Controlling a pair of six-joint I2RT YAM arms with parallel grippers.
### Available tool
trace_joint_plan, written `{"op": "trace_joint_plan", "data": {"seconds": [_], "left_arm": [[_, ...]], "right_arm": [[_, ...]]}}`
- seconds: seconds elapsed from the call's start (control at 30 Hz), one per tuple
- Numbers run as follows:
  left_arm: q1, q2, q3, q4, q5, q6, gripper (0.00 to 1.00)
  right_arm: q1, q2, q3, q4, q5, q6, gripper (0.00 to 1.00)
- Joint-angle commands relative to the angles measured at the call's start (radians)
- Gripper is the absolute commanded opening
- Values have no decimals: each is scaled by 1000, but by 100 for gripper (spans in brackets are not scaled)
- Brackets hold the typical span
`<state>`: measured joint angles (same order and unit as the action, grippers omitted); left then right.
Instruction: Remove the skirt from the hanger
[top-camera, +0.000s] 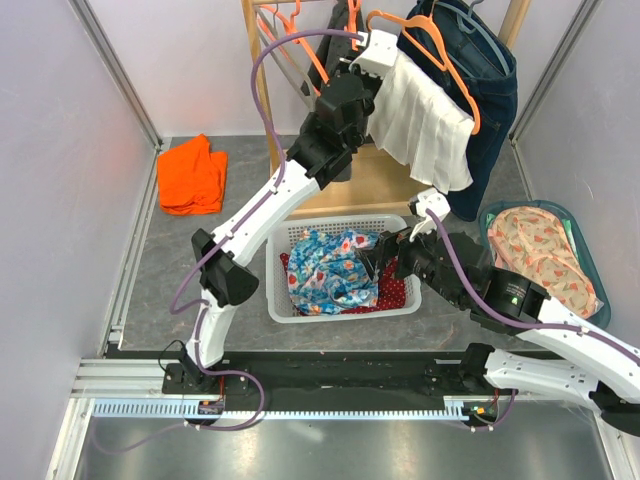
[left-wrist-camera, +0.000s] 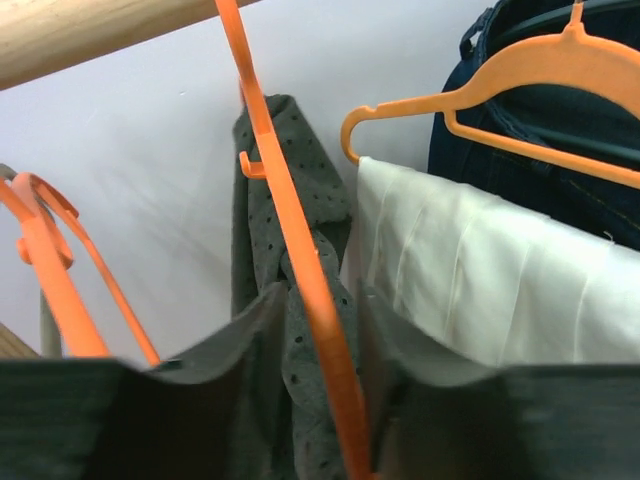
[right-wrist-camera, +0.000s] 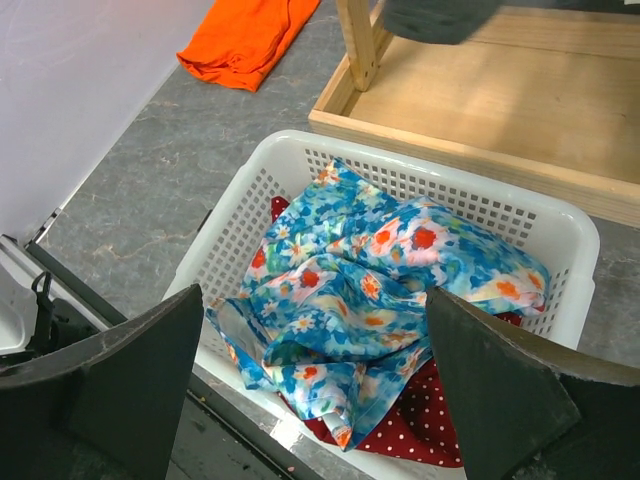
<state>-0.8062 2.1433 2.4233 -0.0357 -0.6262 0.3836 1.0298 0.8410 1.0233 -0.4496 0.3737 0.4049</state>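
A white pleated skirt (top-camera: 425, 135) hangs over an orange hanger (top-camera: 452, 72) on the wooden rack, in front of dark jeans (top-camera: 495, 95). It also shows in the left wrist view (left-wrist-camera: 500, 290), with its hanger (left-wrist-camera: 480, 95) above it. My left gripper (top-camera: 375, 50) is up at the rack, just left of the skirt. Its jaws stand partly open on either side of another orange hanger's arm (left-wrist-camera: 310, 290) and a grey dotted garment (left-wrist-camera: 290, 200), not clamped. My right gripper (right-wrist-camera: 315, 400) is wide open and empty, above the white basket (right-wrist-camera: 250, 215).
The basket (top-camera: 300, 305) holds a blue floral cloth (top-camera: 335, 270) and a red dotted cloth (top-camera: 395, 290). An orange garment (top-camera: 192, 175) lies on the floor at the left. A teal tub (top-camera: 590, 270) with patterned cloth sits at the right. The rack's wooden base (top-camera: 385, 190) lies behind the basket.
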Motion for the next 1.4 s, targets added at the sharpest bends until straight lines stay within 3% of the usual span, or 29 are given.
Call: {"op": "trace_joint_plan", "data": {"seconds": [0.0,0.1,0.2,0.47,0.7,0.97,1.13,1.37], "left_arm": [[-1,-120,-10,-12,-3,-19,23],[2,-143,-35,-12,-9,-5,9],[6,-151,-43,-13,-12,3,2],[9,-178,-27,-16,-13,9,2],[9,-209,76,2,-24,55,2],[27,-439,-134,-156,-67,-81,2],[25,-536,-239,-288,2,-205,2],[16,-588,-162,-478,247,-310,2]], "right_arm": [[0,-6,21,8,36,-14,98],[0,-17,15,11,48,-14,98],[0,-26,4,11,60,-11,98],[0,-37,-28,17,82,-11,98],[0,-28,-52,40,87,-6,98],[0,-62,-72,28,108,-15,98],[-2,-42,-55,29,116,-17,98],[-2,-34,-45,26,137,-12,98]]}}
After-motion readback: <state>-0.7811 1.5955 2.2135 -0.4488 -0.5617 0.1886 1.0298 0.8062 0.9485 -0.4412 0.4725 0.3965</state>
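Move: The gray skirt's orange hanger already runs between my left hand's part-open fingers, right at the hand point. The gray skirt hangs about 8 cm ahead of it, 3 cm to the left and 12 below. The white skirt is some 10 cm to the right, 2 ahead and 10 below; the empty hangers are about 8 cm left and 3 ahead. From my right hand the orange hanger lies roughly 28 cm ahead, 2 left and 16 above. I shut my left fingers on the hanger's shoulder while easing up a couple of centimetres, and pause briefly with the pinch held. Then I lift and sweep it back and to the left, speeding up, away from the white skirt, ending about 13 cm back, 13 cm left and 9 cm higher. ##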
